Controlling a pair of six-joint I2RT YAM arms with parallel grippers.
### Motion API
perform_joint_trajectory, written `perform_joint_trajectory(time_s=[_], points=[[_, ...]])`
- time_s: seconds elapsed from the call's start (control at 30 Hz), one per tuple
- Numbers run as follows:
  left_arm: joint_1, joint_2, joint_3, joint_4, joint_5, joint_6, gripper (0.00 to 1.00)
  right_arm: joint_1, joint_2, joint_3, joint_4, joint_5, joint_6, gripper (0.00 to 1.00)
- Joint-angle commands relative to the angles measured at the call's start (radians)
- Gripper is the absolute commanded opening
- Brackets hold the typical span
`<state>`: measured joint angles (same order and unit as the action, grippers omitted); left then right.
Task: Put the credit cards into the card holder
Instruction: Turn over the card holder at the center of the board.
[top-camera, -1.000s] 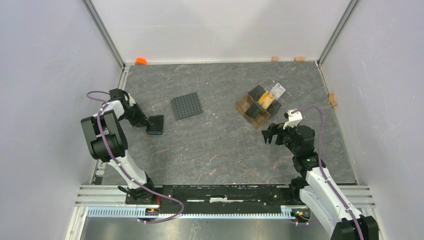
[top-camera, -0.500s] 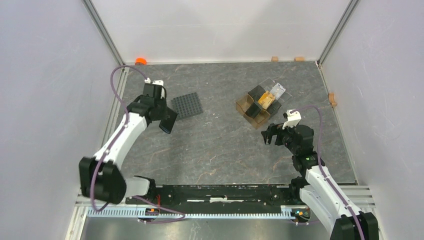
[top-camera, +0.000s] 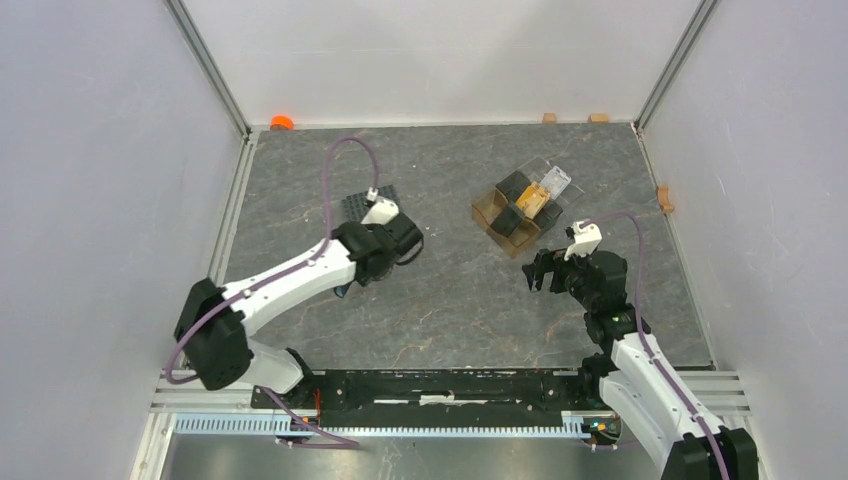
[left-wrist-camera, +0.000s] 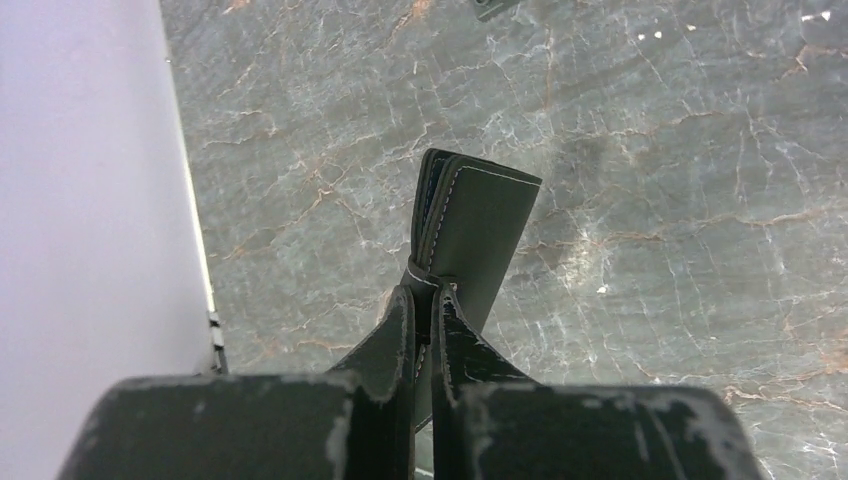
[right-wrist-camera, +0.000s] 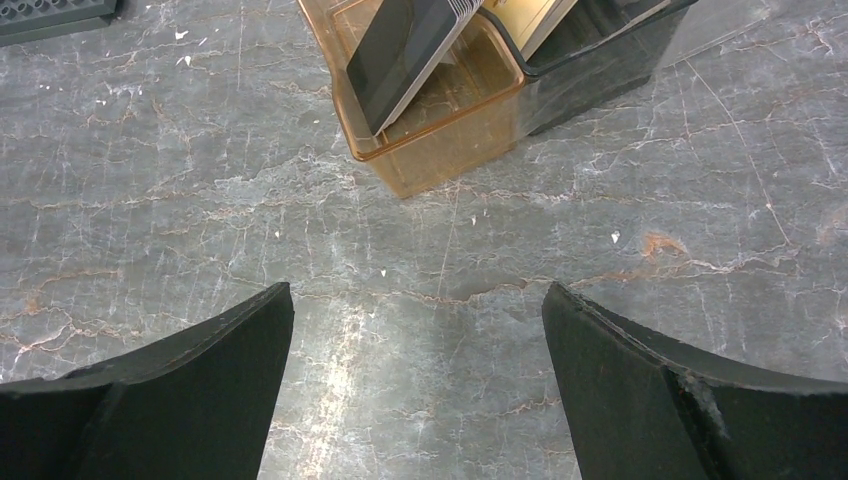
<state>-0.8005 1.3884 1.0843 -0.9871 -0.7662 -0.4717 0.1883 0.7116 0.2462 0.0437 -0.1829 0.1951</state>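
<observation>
The black card holder (left-wrist-camera: 475, 225) hangs folded above the stone table, pinched at its near edge by my left gripper (left-wrist-camera: 425, 290), which is shut on it. In the top view the left gripper (top-camera: 408, 243) sits over the table's middle, just in front of the gridded mat, and hides most of the holder. Small notebooks (top-camera: 535, 200) stand in the brown compartment box (top-camera: 505, 215) at the back right. The right wrist view shows a dark-covered spiral notebook (right-wrist-camera: 400, 50) leaning in that box (right-wrist-camera: 440, 150). My right gripper (top-camera: 537, 270) hovers open near the box, with nothing between its fingers (right-wrist-camera: 240, 370).
A black gridded mat (top-camera: 372, 205) lies partly under the left arm. A clear plastic tray (top-camera: 556, 180) rests against the box's far side. An orange object (top-camera: 282, 122) and small wooden blocks (top-camera: 598, 117) sit along the back and right walls.
My left gripper shut on the card holder at the left edge, lifted it, and swung right to the table's middle. The right arm has not moved.
</observation>
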Motion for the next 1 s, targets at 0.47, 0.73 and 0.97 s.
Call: perform_joint_trajectory(time_s=[0.47,0.73,0.97], points=[[-0.387,0.413,0.178,-0.05,0.049,-0.386,0.32,0.007,-0.108,0.053,-0.168,0.114,0.018,0.98],[-0.52,0.412,0.197,0.124,0.246,-0.377,0.61,0.005,-0.142,0.128,-0.268,0.106,0.018,0.98],[-0.518,0.211,0.078,0.222,0.335,-0.31,0.78,0.005,-0.1,0.148,-0.212,-0.12,-0.014,0.95]])
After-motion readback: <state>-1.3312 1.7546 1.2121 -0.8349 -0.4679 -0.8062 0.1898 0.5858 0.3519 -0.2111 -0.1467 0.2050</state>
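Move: About 4 cm back, 10 cm to the right and 12 cm below the left hand, which already holds the card holder by its strap side, is the bare patch of board it is taken to. From that hand the grey peg mat lies some 15 cm ahead and 4 cm right, and the card bin roughly 17 cm ahead and 40 cm right. For the right hand, the patch is about 28 cm left, 2 cm back and 7 cm lower. Swinging right, back and down, the left hand carries the card holder towards the board, its fingers starting to open partway. It lets go and travels on right and back, clear of the holder, some 20 cm right and 12 cm back in all, fingers wide and wrist turning clockwise. The empty right hand drifts back and right about 2 cm, then rises and eases left. ##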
